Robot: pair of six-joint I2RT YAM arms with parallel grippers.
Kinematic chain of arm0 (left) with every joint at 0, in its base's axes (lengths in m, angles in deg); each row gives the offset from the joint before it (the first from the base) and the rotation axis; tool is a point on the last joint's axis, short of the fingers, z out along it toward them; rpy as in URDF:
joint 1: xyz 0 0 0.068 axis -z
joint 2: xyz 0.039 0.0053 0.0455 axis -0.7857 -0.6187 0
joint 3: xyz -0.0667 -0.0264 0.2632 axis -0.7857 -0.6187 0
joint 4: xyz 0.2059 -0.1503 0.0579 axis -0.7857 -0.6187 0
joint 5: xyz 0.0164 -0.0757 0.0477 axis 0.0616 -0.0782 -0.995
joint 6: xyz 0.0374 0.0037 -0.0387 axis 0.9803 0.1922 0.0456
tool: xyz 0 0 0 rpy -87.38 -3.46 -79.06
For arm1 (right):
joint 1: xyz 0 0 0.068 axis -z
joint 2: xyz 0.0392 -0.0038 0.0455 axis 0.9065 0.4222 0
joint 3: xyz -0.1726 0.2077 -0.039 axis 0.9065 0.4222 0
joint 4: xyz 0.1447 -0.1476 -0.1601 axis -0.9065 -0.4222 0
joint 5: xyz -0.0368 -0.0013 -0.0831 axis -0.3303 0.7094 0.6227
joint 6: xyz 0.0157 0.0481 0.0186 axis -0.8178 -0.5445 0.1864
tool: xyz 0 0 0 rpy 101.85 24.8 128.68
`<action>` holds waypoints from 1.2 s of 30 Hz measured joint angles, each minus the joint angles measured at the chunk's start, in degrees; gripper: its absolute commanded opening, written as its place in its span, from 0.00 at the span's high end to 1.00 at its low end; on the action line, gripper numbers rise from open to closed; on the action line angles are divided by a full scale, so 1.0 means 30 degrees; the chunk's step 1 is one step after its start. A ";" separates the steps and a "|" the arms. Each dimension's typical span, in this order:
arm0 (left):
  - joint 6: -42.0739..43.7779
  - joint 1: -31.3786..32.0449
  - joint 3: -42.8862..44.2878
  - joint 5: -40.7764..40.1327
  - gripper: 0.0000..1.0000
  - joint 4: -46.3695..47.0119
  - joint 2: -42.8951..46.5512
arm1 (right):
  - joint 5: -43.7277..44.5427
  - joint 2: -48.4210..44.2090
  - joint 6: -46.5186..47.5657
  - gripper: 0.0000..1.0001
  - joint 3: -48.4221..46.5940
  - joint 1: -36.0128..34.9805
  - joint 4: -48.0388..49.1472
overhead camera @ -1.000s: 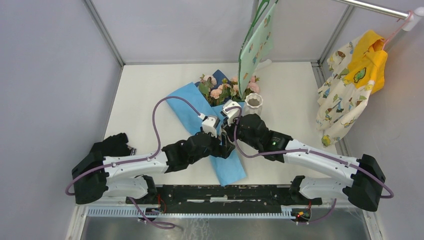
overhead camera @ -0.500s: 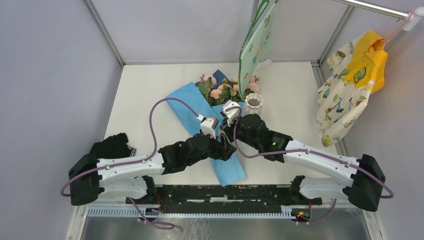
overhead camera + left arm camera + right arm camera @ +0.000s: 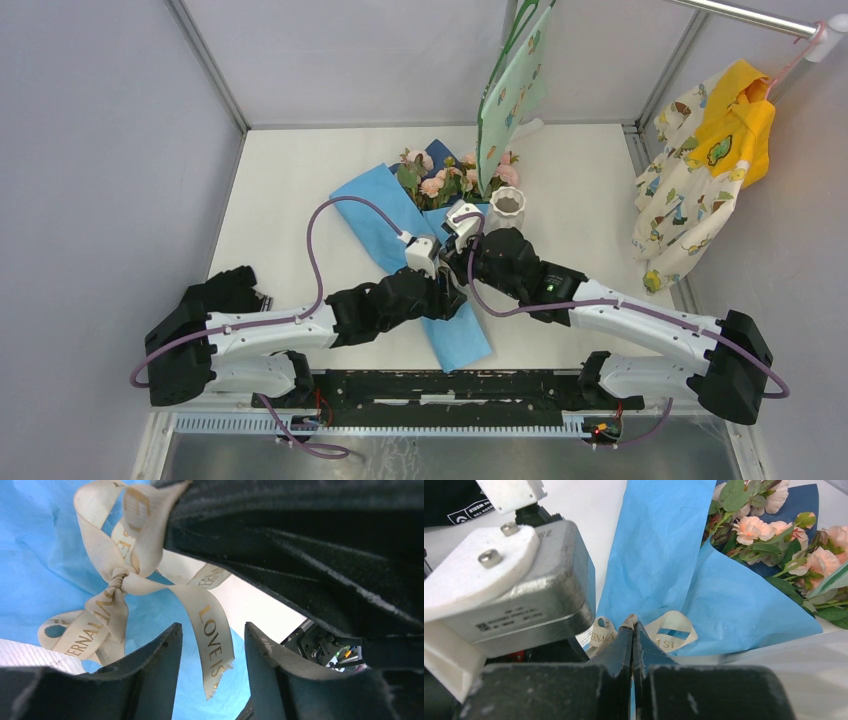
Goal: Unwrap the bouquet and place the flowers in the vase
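Note:
The bouquet (image 3: 415, 215) lies on the white table in light blue paper (image 3: 659, 555), with its pink and peach flowers (image 3: 440, 178) at the far end. The ribbed white vase (image 3: 507, 208) stands just right of them. A cream ribbon (image 3: 117, 577) is tied in a bow on the paper. My right gripper (image 3: 632, 619) is shut, and a bit of ribbon loop shows pinched at its tip. My left gripper (image 3: 212, 626) is open. The ribbon's "LOVE IS" tail (image 3: 215, 645) hangs between its fingers (image 3: 155, 665) without touching either. In the top view both grippers (image 3: 452, 285) meet over the wrap's middle.
A green patterned cloth (image 3: 515, 85) hangs over the back of the table above the flowers. A yellow and cream garment (image 3: 705, 170) hangs from the rail at the right. The left wrist's camera housing (image 3: 509, 590) sits close beside my right fingers.
The left arm's forearm and cable shifted slightly left and then back again. The right arm and the bouquet have stayed where they were.

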 measured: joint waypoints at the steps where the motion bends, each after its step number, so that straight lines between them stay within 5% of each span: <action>1: 0.0007 0.0007 0.0022 -0.0160 0.51 -0.0058 0.0000 | -0.0029 -0.0007 -0.0015 1.00 0.0022 0.0000 0.0022; 5: 0.0087 0.0007 0.0357 -0.0736 0.84 -0.0379 -0.0007 | -0.0211 -0.0044 -0.0124 1.00 0.0248 0.0000 0.0073; 9: 0.0211 0.0000 0.0794 -0.0998 0.98 -0.0561 -0.0175 | -0.0284 -0.0044 -0.0270 1.00 0.0459 0.0000 0.0153; 19: 0.0109 0.0000 0.0845 -0.1632 0.98 -0.2273 0.0219 | 0.0240 -0.0168 -0.0452 1.00 0.0816 -0.0007 0.0437; 29: -0.1435 0.0029 0.0590 -0.6317 0.98 -0.8437 0.7664 | 0.2084 -0.0452 -0.0576 1.00 0.1355 0.0000 0.0372; 36: -0.2703 0.0036 0.0627 -0.8939 0.98 -1.2109 1.0251 | 0.2251 -0.0437 -0.0918 1.00 0.2033 -0.0044 0.0335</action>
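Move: The ribbon tail I want is already between my open left fingertips, about 1 cm below the hand point. The bow's knot is some 6 cm ahead of my left hand, 1 cm to its left and 3 cm lower. My shut right fingers already hold another ribbon strand. From the right hand, that left-hand tail lies about 6 cm back, 2 cm right and 6 cm lower, and the vase stands 9 cm ahead and 10 cm right, slightly lower. I shut my left fingers on the loose ribbon tail, pinch it, then pull it away from the knot, about 15 cm to my left while rising some 6 cm and swinging the wrist roughly 25 degrees counter-clockwise. My right hand keeps its grip on its own strand as a counter-hold, easing down about 3.5 cm and a little to the right. ##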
